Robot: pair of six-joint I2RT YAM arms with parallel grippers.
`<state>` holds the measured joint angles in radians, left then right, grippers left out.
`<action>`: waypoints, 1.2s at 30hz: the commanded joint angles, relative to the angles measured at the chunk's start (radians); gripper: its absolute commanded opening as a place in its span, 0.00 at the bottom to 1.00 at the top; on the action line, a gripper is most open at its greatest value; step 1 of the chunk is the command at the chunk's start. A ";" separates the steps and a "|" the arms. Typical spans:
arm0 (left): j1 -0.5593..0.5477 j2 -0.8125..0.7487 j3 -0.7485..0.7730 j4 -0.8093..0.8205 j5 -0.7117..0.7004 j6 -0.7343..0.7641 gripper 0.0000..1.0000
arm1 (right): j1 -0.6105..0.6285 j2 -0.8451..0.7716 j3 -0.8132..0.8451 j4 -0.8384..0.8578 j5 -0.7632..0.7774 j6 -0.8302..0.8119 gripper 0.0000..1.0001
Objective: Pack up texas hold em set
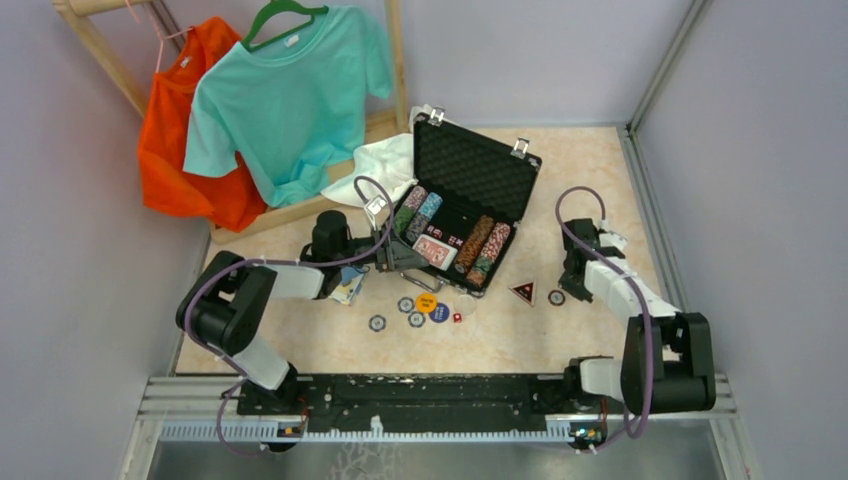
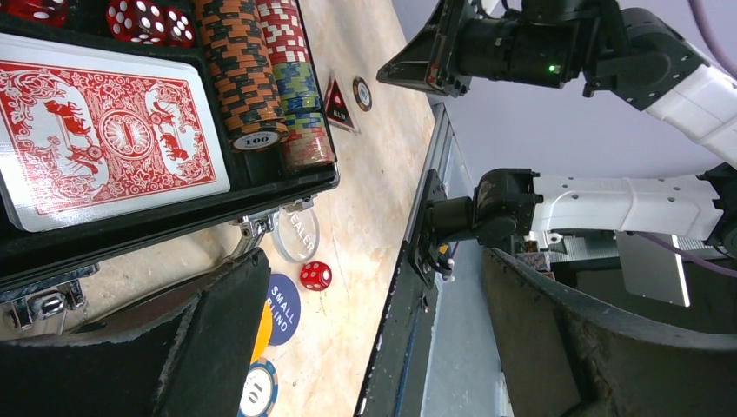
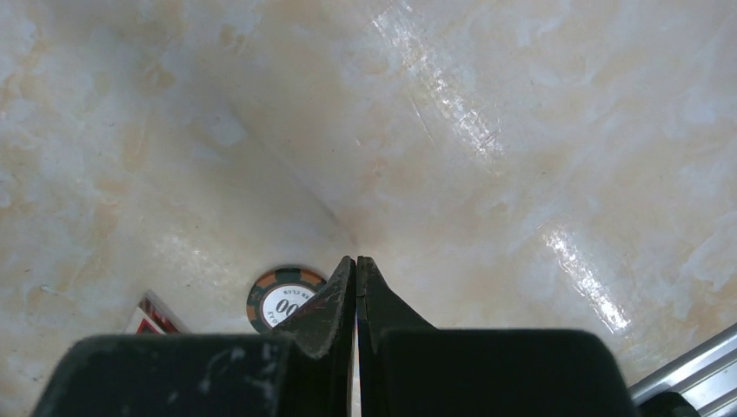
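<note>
The black case (image 1: 520, 215) lies open, its lid (image 1: 475, 165) propped up. Inside it are rows of chips (image 2: 248, 69), a red card deck (image 2: 104, 143) and red dice (image 2: 139, 19). My left gripper (image 2: 374, 347) stands open and empty at the case's front edge (image 1: 410, 262). Beneath it on the table are a clear dealer button (image 2: 295, 233), a red die (image 2: 315, 275), a blue small-blind button (image 2: 282, 308) and a chip (image 2: 259, 389). My right gripper (image 3: 356, 261) is shut on nothing, its tips beside an orange-green chip (image 3: 282, 300) on the table (image 1: 557, 297).
A red-and-black triangle marker (image 1: 523, 292) lies left of the right gripper. Loose chips (image 1: 377, 322) and an orange button (image 1: 427, 304) sit in front of the case, and a blue deck (image 1: 347, 285) lies under the left arm. White cloth (image 1: 385, 160) and hanging shirts (image 1: 285, 100) are behind.
</note>
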<state>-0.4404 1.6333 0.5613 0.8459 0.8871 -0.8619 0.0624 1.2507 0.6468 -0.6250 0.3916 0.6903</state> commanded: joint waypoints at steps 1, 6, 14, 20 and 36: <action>0.007 -0.031 -0.005 0.002 -0.003 0.028 0.96 | -0.004 0.026 -0.030 0.079 -0.027 -0.033 0.00; 0.007 -0.029 -0.006 0.003 -0.003 0.028 0.96 | -0.004 0.061 -0.054 0.125 -0.084 -0.053 0.00; 0.007 -0.035 -0.002 -0.017 -0.011 0.045 0.96 | 0.013 0.049 -0.069 0.152 -0.146 -0.064 0.00; 0.007 -0.035 0.000 -0.023 -0.012 0.047 0.96 | 0.030 -0.033 -0.045 0.101 -0.109 -0.062 0.36; 0.007 -0.040 -0.006 -0.009 -0.005 0.037 0.97 | 0.155 -0.028 -0.053 0.049 -0.130 -0.019 0.57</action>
<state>-0.4404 1.6192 0.5613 0.8219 0.8791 -0.8364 0.2089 1.2152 0.6022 -0.5770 0.2588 0.6441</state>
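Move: The orange-and-black poker chip lies flat on the table, about 4 cm left of the right hand, level with it in reach and 2 cm below. The ALL IN triangle is about 8 cm left of the chip and 1 cm farther out; the open case's middle sits some 29 cm left of the right hand and 13 cm ahead. From the left hand the chip is about 35 cm right, 7 cm back and 11 cm below. The right hand dips about 1.5 cm, rises slightly while opening halfway, and slides 5 cm left towards the chip. ##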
